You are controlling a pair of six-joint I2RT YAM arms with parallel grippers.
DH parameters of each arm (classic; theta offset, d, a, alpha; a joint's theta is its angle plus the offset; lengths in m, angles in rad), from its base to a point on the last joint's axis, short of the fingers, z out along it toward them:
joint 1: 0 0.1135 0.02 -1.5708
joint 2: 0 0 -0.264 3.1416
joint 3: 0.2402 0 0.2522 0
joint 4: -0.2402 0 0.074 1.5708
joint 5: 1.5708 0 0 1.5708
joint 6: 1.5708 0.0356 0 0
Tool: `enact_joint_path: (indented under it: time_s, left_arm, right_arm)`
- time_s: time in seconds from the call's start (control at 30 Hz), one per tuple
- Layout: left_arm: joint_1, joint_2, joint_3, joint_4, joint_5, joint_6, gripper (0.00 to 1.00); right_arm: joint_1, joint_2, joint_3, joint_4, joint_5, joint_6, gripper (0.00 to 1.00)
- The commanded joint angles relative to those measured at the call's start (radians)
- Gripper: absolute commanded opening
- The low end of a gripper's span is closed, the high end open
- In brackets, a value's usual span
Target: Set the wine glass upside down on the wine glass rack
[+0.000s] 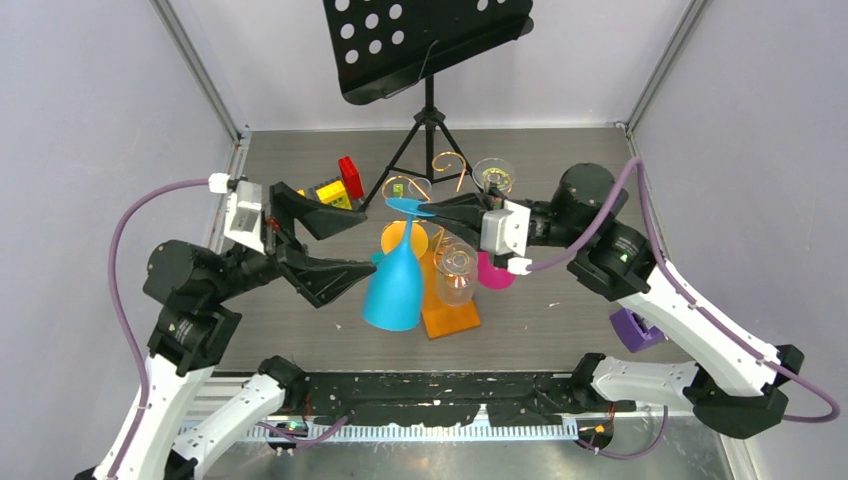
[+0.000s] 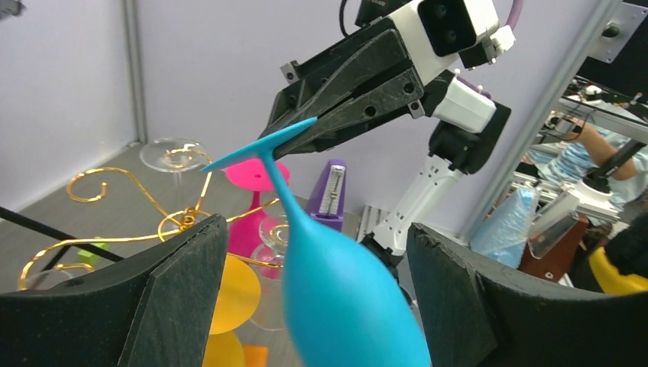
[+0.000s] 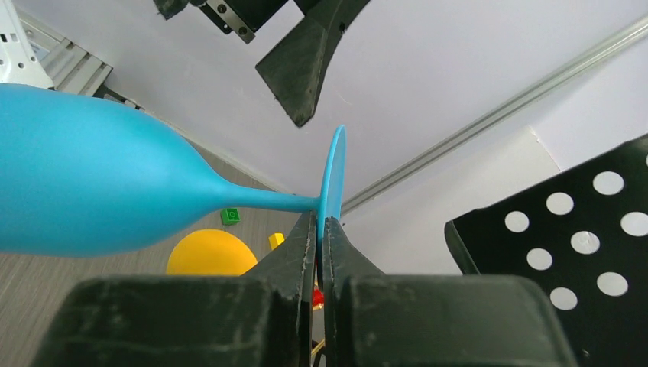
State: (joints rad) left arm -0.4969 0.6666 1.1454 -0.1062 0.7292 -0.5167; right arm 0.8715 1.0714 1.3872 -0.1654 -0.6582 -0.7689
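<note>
A blue wine glass (image 1: 393, 285) hangs upside down, foot up and bowl down, just left of the rack. My right gripper (image 1: 420, 210) is shut on the edge of its foot; the right wrist view shows the thin foot pinched between the fingers (image 3: 321, 227) and the bowl (image 3: 92, 191) at left. My left gripper (image 1: 352, 250) is open, its fingers still left of the glass (image 2: 344, 298) without touching. The wine glass rack (image 1: 447, 165) is gold wire with curled arms on an orange base (image 1: 452, 318); its loops also show in the left wrist view (image 2: 164, 222).
Clear glasses (image 1: 456, 270) (image 1: 493, 175), a pink glass (image 1: 496, 272) and a yellow glass (image 1: 403, 238) hang at the rack. The black perforated music stand (image 1: 420, 40) stands behind. Red and yellow blocks (image 1: 340, 185) lie back left, a purple object (image 1: 632, 328) right.
</note>
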Motion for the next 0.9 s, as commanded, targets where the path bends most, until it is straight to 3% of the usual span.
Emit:
enact_joint_path:
  time_s: [0.0, 0.23, 0.5, 0.87]
  left_arm:
    - [-0.05, 0.033, -0.012, 0.022, -0.029, 0.013, 0.86]
    - [-0.08, 0.062, -0.045, 0.024, -0.063, 0.026, 0.84]
    - [-0.092, 0.096, -0.047, 0.031, -0.068, 0.002, 0.75]
    - [-0.1, 0.113, -0.053, 0.045, -0.068, -0.013, 0.45]
  right_arm:
    - [0.069, 0.007, 0.059, 0.073, 0.078, -0.088, 0.05]
    - [0.127, 0.016, 0.048, 0.111, 0.148, -0.124, 0.05]
    - [0.175, 0.01, 0.034, 0.109, 0.231, -0.187, 0.05]
    - [0.205, 0.03, 0.015, 0.144, 0.271, -0.211, 0.05]
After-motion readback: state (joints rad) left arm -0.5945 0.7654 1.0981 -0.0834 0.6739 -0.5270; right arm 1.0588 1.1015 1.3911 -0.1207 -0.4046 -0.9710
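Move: The left gripper, open, has the stem of the blue wine glass about 6 cm to its right, 2 cm ahead and 4 cm below. From this hand, the rack's hub is some 10 cm ahead, 11 cm right and 12 cm down, and the orange glass 5 cm ahead, 6 cm right and 18 cm down. The right hand holds the glass by its foot, the stem about 2 cm back, 2 cm left and 5 cm below; the left gripper is roughly 8 cm left and 4 cm back. Rightward, down and forward, the left hand goes about 5 cm to bring its open fingers around the stem just above the upside-down bowl, tipping slightly down; it then nearly stops and closes to roughly half open. The right hand, keeping its pinch on the foot, eases some 2.5 cm left towards it and tilts about 10 degrees, swinging the bowl forward. ##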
